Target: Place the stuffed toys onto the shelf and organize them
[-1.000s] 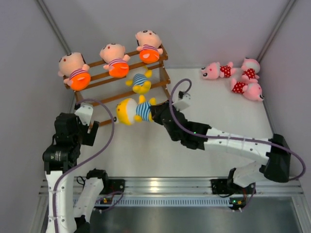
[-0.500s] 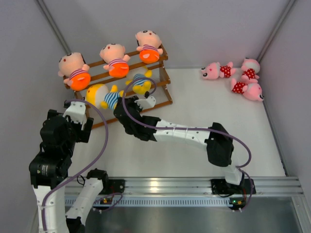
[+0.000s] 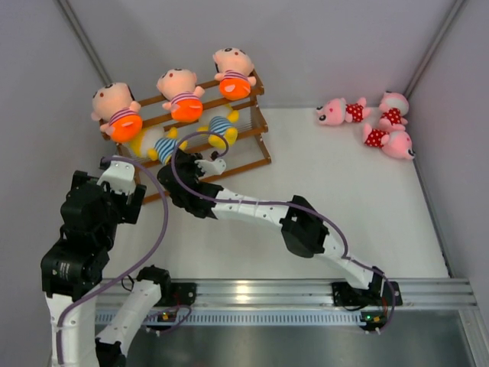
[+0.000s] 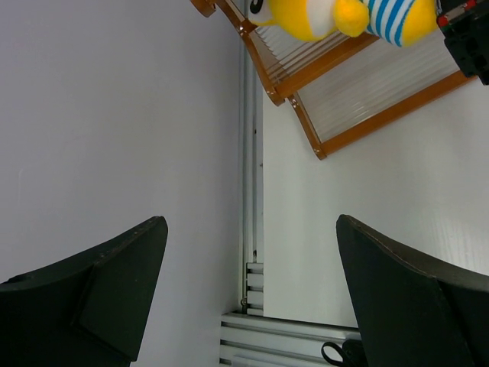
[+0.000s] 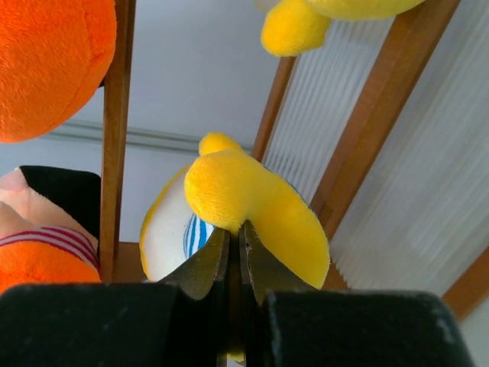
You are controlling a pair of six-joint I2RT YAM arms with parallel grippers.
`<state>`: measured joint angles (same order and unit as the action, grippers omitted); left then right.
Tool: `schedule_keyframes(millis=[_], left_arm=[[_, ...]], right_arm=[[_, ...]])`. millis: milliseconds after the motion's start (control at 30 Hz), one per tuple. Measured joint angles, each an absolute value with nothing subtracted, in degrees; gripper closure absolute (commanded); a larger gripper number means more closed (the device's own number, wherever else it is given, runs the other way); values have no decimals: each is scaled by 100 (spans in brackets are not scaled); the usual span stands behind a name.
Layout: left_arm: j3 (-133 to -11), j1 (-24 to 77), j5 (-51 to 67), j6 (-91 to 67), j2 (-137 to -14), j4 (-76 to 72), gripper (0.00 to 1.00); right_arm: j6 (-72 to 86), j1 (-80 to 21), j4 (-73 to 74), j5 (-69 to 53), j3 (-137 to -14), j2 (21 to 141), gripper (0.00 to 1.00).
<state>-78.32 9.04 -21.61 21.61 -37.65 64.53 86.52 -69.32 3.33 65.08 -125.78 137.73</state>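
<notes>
The brown stepped shelf [image 3: 256, 125] stands at the back left. Three peach-faced dolls in orange shorts [image 3: 180, 95] sit on its top tier. A yellow doll in a blue-striped shirt [image 3: 220, 128] sits on the middle tier. My right gripper [image 3: 177, 162] is shut on a second yellow doll [image 3: 157, 146], pinching its yellow limb [image 5: 252, 202], and holds it at the left of the middle tier. Three pink dolls in red polka-dot dresses [image 3: 386, 122] lie on the table at the back right. My left gripper [image 4: 252, 287] is open and empty, near the left wall.
Grey enclosure walls [image 3: 38, 92] close in the left, back and right sides. An aluminium rail [image 3: 260, 294] runs along the near edge. The right arm's elbow [image 3: 306, 233] lies low across the middle of the white table [image 3: 344, 191].
My right gripper has carried the yellow doll from in front of the shelf leftward and back to the middle tier's left end. My left arm has risen.
</notes>
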Motion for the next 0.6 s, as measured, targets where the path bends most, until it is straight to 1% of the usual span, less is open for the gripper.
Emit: schedule_keyframes(millis=[100, 167, 200, 233, 333, 500, 600], left_arm=[[-7819, 932, -2211, 2198, -3763, 6453, 2], [-7787, 945, -2222, 2220, -3760, 6455, 2], [-7767, 945, -2222, 2226, -3760, 6460, 2], [-7752, 945, -2217, 2239, -3760, 6464, 2], [-7747, 943, -2215, 2248, -3763, 6471, 2], [-7747, 906, -2191, 2252, -3767, 6473, 2], [-7747, 862, -2165, 2255, -3780, 6473, 2]], right_arm=[[8394, -6884, 5, 6622, -13052, 14147, 100], [8315, -6834, -128, 6611, -13218, 14306, 96], [8302, -6799, -169, 6593, -13229, 14346, 92], [8291, -6761, -200, 6578, -13233, 14376, 81], [8259, -6694, -257, 6512, -13233, 14409, 67], [8241, -6659, -644, 6318, -13002, 14359, 59], [8114, -6665, -998, 6230, -12503, 14206, 59]])
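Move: The right hand still pinches a leg of the left yellow toy, whose middle lies about 5 cm ahead and 5 cm left of it, at roughly its height, over the shelf's lower tier. The other yellow toy sits some 12 cm right and 5 cm ahead; the middle orange-shorts toy is on the tier above, about 12 cm ahead, 4 cm right and 13 cm up. For the left hand, the left yellow toy is some 10 cm ahead, 9 cm right and 9 cm lower. Forward into the shelf goes the right hand, about 3 cm, carrying the left yellow toy deeper onto its tier beside the other yellow toy. As the push runs out, the shut fingers spread to a little under half open and let go of the leg, then the hand sinks a centimetre or so with the fingertips still around it. ##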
